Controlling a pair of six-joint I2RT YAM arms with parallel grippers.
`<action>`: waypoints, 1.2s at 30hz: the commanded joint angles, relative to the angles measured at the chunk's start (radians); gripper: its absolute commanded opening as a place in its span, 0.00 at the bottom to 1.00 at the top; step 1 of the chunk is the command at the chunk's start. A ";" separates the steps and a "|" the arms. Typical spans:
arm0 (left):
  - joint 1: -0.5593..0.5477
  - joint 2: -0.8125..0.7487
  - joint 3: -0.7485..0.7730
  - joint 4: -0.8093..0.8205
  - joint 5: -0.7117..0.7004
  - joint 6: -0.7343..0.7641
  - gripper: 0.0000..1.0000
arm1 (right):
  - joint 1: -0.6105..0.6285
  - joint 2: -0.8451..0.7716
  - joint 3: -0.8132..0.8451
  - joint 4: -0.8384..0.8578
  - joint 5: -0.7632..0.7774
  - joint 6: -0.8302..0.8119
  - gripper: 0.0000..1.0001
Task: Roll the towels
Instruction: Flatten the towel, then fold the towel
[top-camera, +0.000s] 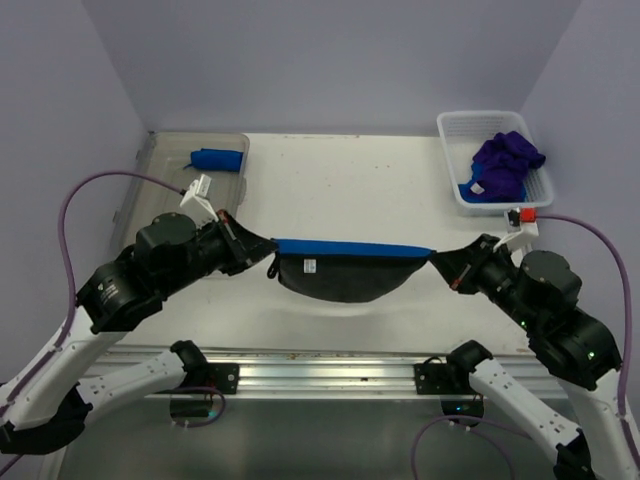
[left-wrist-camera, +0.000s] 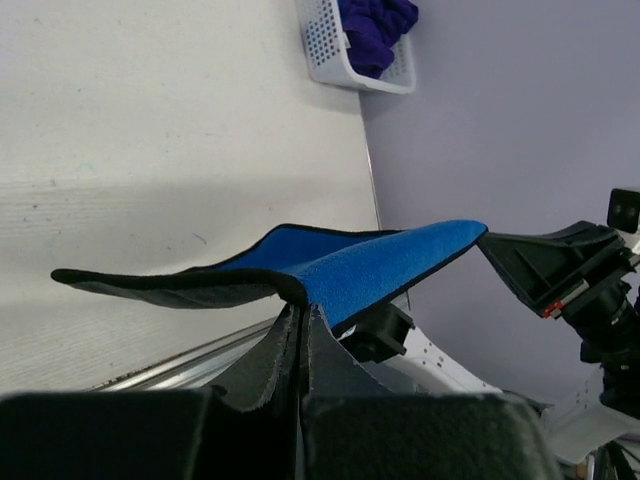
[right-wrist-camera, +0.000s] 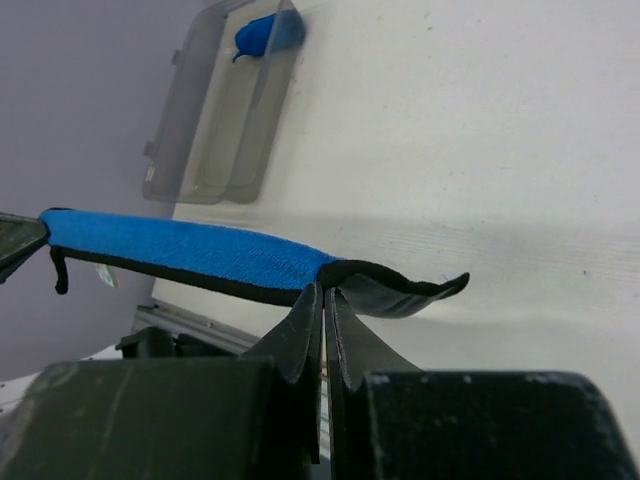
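A blue towel with dark edging hangs stretched in the air between my two grippers, above the table's near half. Its top edge runs level and its middle sags toward me. My left gripper is shut on the towel's left corner. My right gripper is shut on the right corner. A rolled blue towel lies in the clear bin at the back left. Several purple towels are piled in the white basket at the back right.
The clear plastic bin sits at the table's back left edge, the white mesh basket at the back right. Lavender walls close in the table on three sides. A metal rail runs along the near edge by the arm bases.
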 joint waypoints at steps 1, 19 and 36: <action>0.004 0.108 -0.009 -0.034 -0.098 -0.071 0.00 | -0.005 0.057 -0.058 -0.052 0.125 0.019 0.00; 0.525 1.124 0.354 0.241 0.237 0.277 0.00 | -0.199 1.244 0.317 0.430 0.178 -0.264 0.00; 0.483 0.883 -0.133 0.399 0.317 0.320 0.00 | -0.213 0.993 -0.147 0.520 0.007 -0.202 0.00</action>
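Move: Both closed hands hold a towel's top corners high and taut between them. The bare table where it goes is about 18 cm ahead and 33 cm down, 15 cm right of the left hand and 15 cm left of the right. The clear bin is roughly 32 cm ahead and 28 cm left of the left hand; the white basket is some 41 cm ahead and 26 cm right of the right hand. Both hands keep their pinch, swing the towel about 30 cm forward and down towards the table, then draw back. ##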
